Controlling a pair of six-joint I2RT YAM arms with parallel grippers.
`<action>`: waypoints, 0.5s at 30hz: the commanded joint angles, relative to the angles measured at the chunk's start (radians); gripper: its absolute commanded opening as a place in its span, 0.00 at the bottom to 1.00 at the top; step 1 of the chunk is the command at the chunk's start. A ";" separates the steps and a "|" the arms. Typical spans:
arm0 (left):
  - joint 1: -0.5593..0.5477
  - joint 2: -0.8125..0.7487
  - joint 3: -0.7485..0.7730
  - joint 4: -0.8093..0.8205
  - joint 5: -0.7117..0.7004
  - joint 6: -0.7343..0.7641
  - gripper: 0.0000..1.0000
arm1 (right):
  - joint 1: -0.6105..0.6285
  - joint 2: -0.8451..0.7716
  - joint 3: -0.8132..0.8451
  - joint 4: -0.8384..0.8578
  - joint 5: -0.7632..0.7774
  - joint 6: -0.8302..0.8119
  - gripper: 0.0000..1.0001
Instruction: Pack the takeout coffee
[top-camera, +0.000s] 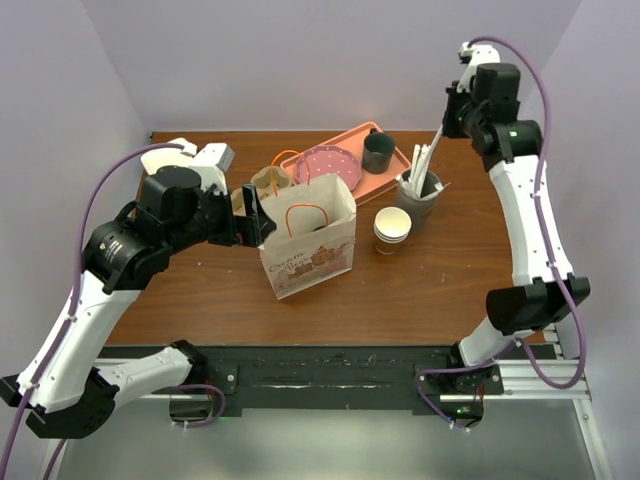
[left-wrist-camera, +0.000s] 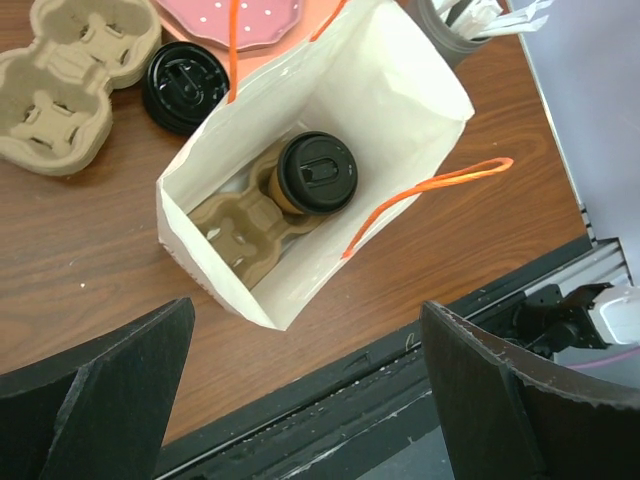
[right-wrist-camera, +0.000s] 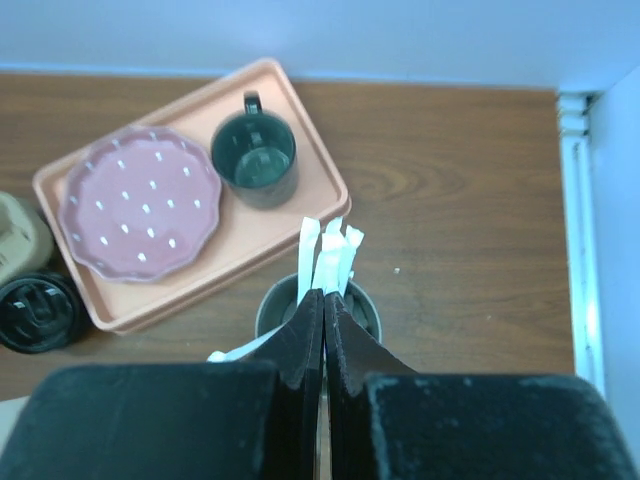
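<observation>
The takeout coffee (left-wrist-camera: 316, 172), a brown paper cup with a black sip lid, stands in a cardboard carrier (left-wrist-camera: 238, 215) inside the open white paper bag (left-wrist-camera: 400, 95) (top-camera: 310, 235). My left gripper (left-wrist-camera: 310, 400) (top-camera: 257, 214) hovers open just left of the bag's mouth, holding nothing. Loose black lids lie outside the bag. My right gripper (right-wrist-camera: 324, 296) (top-camera: 441, 128) is raised over the grey holder cup (right-wrist-camera: 275, 300) (top-camera: 418, 197). It is shut on a white wrapped straw (right-wrist-camera: 330, 255) (top-camera: 430, 155) among others in the holder.
A pink tray (top-camera: 395, 165) at the back carries a dotted pink plate (top-camera: 327, 163) and a dark mug (top-camera: 378, 152). A stack of lidless paper cups (top-camera: 393, 228) stands right of the bag. A spare cardboard carrier (left-wrist-camera: 70, 80) lies behind the bag.
</observation>
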 joint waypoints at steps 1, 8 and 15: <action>-0.003 -0.008 0.025 -0.018 -0.043 0.003 1.00 | 0.023 -0.080 0.164 -0.074 0.014 -0.012 0.00; -0.002 -0.031 0.013 -0.036 -0.081 0.003 1.00 | 0.140 -0.099 0.394 -0.158 0.035 -0.003 0.00; -0.003 -0.054 0.034 -0.062 -0.127 0.005 1.00 | 0.322 -0.134 0.442 -0.085 0.070 0.011 0.00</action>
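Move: The wrapped straw is already pinched in the right hand, above the straw cup, which lies about 2 cm ahead, level sideways and 24 cm below. The takeout bag it is bound for stands some 25 cm left of the right hand, 7 cm back and 20 cm lower. The paper cup stack is 5 cm back and 7 cm left, the green mug 15 cm ahead and 9 cm left. From the left hand the bag is 18 cm ahead, 9 cm right, 20 cm below. The held straw is lifted up and away from the straw cup by the right arm, rising nearly 20 cm while drawing back about 10 and, increasingly later on, swinging left. The shut fingers keep their pinch as they tip upward some 25 degrees and turn a little counter-clockwise. The left hand, empty and wide open, drifts 2 cm left. ##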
